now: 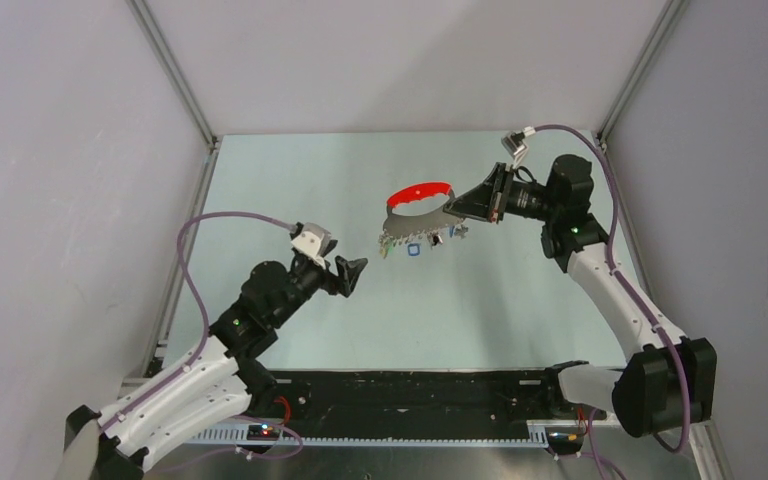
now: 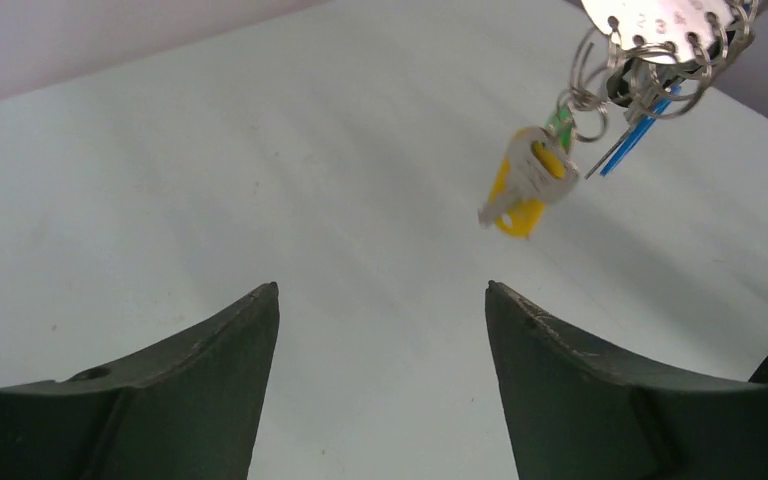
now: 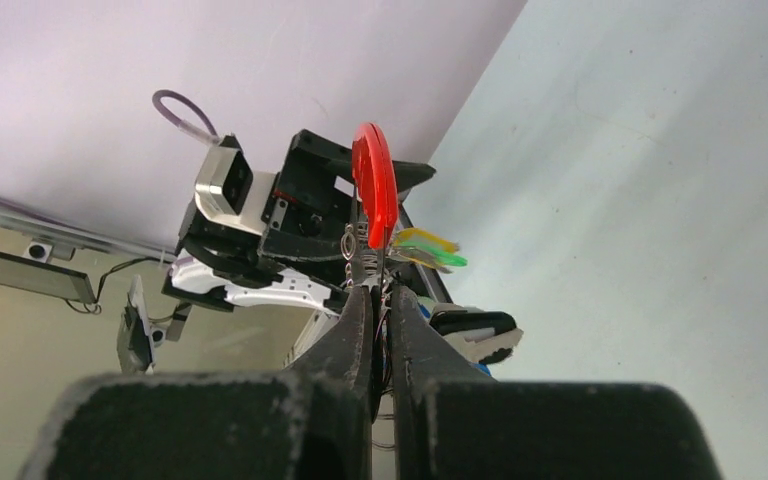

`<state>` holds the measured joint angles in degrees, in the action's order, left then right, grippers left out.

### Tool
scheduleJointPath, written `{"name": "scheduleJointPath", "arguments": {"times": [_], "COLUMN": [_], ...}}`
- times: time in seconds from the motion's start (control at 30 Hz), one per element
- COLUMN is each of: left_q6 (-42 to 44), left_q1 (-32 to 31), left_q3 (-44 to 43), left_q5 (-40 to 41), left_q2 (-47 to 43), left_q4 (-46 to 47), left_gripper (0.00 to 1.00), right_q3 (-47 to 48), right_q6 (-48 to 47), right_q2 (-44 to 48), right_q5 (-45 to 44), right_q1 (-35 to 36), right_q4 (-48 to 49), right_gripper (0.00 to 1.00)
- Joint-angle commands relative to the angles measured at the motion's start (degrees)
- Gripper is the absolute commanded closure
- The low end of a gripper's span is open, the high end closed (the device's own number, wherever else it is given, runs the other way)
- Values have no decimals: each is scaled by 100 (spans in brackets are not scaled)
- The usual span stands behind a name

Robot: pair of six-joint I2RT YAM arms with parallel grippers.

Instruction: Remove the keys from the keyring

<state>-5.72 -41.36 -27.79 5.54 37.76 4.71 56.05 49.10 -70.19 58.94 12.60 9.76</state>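
Note:
The keyring (image 1: 419,193) is a red plastic crescent joined to a silver metal arc, held in the air above the table. My right gripper (image 1: 457,210) is shut on its right end; in the right wrist view the red crescent (image 3: 373,190) stands edge-on just past the closed gripper (image 3: 380,290). Several keys (image 1: 415,244) with blue, green, yellow and dark heads hang from small rings under the arc. In the left wrist view a yellow-headed key (image 2: 523,186) dangles at upper right. My left gripper (image 1: 353,272) is open and empty, left of and below the keys.
The pale table (image 1: 360,180) is bordered by grey walls and aluminium frame rails (image 1: 175,75). A black strip (image 1: 410,395) runs along the near edge between the arm bases.

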Motion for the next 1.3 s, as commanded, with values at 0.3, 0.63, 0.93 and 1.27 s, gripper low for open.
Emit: {"name": "scheduleJointPath", "arguments": {"times": [0.3, 0.63, 0.93, 1.27], "left_q6": [1008, 1120, 1068, 1220], "left_q1": [-14, -36, -31, -31], "left_q3": [-75, -490, -686, -697], "left_q5": [-1648, -1878, -1959, -1808], "left_q2": [537, 1092, 1212, 1125], "left_q4": [1805, 1886, 1975, 1973], "left_gripper": [43, 58, 71, 82], "right_q3": [72, 75, 67, 72], "right_q6": [586, 587, 628, 656], "right_q2": [523, 558, 573, 616], "right_q5": [-332, -374, -337, -267], "right_q1": [-38, -39, -36, -33], "right_q4": [492, 485, 608, 665], "right_gripper": [100, 100, 100, 100]}}
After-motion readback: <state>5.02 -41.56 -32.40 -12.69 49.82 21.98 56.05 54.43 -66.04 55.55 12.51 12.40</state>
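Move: The yellow key, dangling from the left end of the keyring plate, is about 6 cm to the left hand's right, a bare 1 cm ahead and about 1 cm higher. The green key hangs roughly 1 cm to the right of it and the blue key 5 cm to the right, both near its height; the red handle is 12 cm right, 4 cm ahead and 10 cm above the left hand. From the right hand the yellow key lies 13 cm left, 2 cm back and 6 cm down. The left fingertips close from wide to nearly shut on the yellow key's upper end. To get there, the hand goes about 6 cm right and 5 cm up, dipping slightly midway, turning nearly 20 degrees clockwise and tipping its fingers up. The right hand keeps its pinch on the plate and lifts it about 3 cm, mostly early, then nearly holds still. ##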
